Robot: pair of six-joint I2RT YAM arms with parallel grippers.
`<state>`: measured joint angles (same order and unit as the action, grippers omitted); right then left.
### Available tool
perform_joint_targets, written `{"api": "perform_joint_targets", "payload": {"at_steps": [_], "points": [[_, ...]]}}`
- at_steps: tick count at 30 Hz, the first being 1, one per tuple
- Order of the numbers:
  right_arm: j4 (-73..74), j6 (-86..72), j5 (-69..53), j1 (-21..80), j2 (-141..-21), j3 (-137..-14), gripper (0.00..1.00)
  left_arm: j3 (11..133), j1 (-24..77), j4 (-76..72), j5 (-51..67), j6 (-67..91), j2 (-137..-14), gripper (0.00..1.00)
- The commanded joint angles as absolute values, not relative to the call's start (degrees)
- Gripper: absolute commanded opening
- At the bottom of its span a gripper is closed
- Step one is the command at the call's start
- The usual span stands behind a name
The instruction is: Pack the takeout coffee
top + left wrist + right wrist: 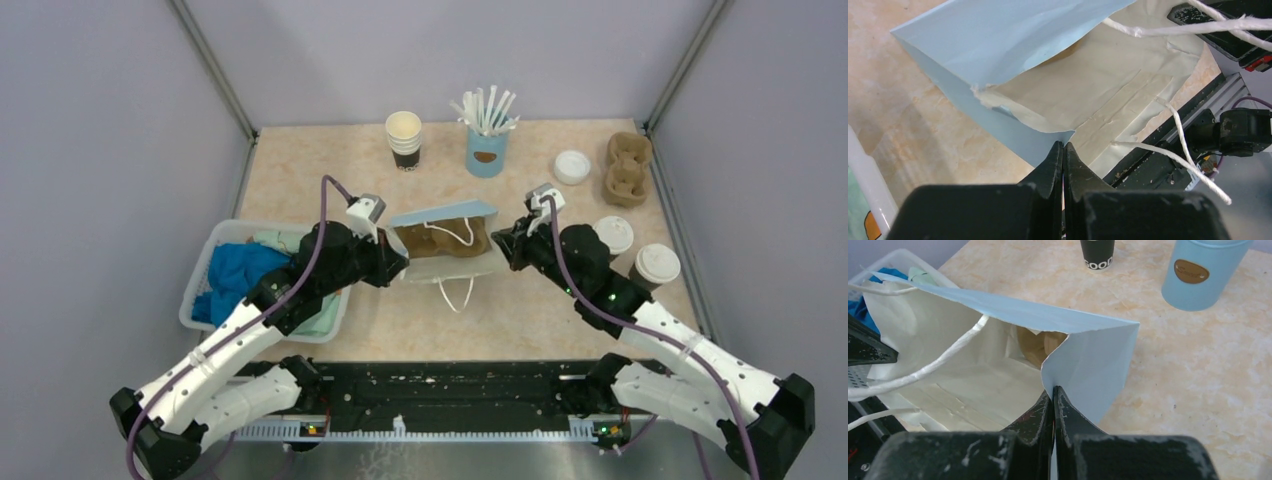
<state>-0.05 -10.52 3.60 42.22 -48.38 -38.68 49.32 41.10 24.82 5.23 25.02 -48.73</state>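
Observation:
Two takeout coffee cups with white lids stand at the right of the table, one (613,236) behind my right arm and the other (656,265) nearer the edge. A light blue paper bag (445,215) stands open mid-table, with a brown cardboard holder (440,241) inside it. My left gripper (398,266) is shut on the bag's left rim (1043,142). On the opposite side my right gripper (503,243) pinches the right rim (1088,370). The holder (1035,345) shows in the bag's mouth, and white string handles (1168,30) hang loose.
At the back stand stacked lidless cups (404,138) and a light blue cup of white sticks (487,140). A loose white lid (572,166) and a cardboard cup holder (627,168) lie back right. A white bin (200,275) with blue cloth sits on the left.

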Motion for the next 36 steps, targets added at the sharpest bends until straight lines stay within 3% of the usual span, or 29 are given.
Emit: {"api": "perform_joint_targets", "payload": {"at_steps": [1,11,21,22,24,26,30,36], "points": [[5.11,-16.2,7.46,43.12,-49.31,-45.67,0.0,51.54,41.62,24.47,1.62,26.58,-48.99,0.0],[50.91,-34.55,18.22,43.57,-68.26,-84.07,0.0,82.54,41.5,47.56,-9.4,35.51,-61.37,0.0],[69.87,-39.29,22.36,44.36,-77.08,-104.56,0.0,93.62,41.48,52.4,-7.05,39.62,-66.26,0.0],[70.48,-39.4,23.27,44.37,-78.04,-104.25,0.06,94.1,41.44,53.86,-7.71,40.86,-66.81,0.06],[69.31,-38.35,25.58,44.16,-78.59,-99.91,0.32,94.56,40.81,58.11,-9.77,42.82,-68.57,0.48],[68.06,-36.82,25.75,42.75,-78.41,-94.98,0.49,94.5,38.43,61.91,-7.41,41.64,-71.0,0.66],[69.4,-32.68,22.76,41.29,-79.62,-96.07,0.71,93.64,34.35,64.25,-1.45,38.7,-73.97,0.78],[68.41,-30.28,21.29,41.27,-82.84,-98.54,0.76,88.28,33.94,58.89,-0.27,37.13,-73.73,0.87]]}}
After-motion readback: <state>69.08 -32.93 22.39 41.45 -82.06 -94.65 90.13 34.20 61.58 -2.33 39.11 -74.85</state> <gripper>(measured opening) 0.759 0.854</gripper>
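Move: I'm pinching the tipped paper bag by its two side rims, mouth towards me. Its middle lies about 10 cm ahead, 9 cm right and 9 cm below my left hand, and about 6 cm ahead, 9 cm left and 9 cm below my right. From my right hand, the straw canister is some 30 cm straight ahead, and the nearer lidded cup about 7 cm ahead and 27 cm right. The towel bin sits roughly 5 cm ahead and 31 cm left of my left hand. Keeping my pinch on both rims, I hoist the bag upward, left hand about 15 cm and right about 11, easing slightly forward. At the top I spread both grippers and let go, then sink some 10 cm beside the rims, the right drifting outward. My fingertips tip down and swing to point more nearly straight ahead. ##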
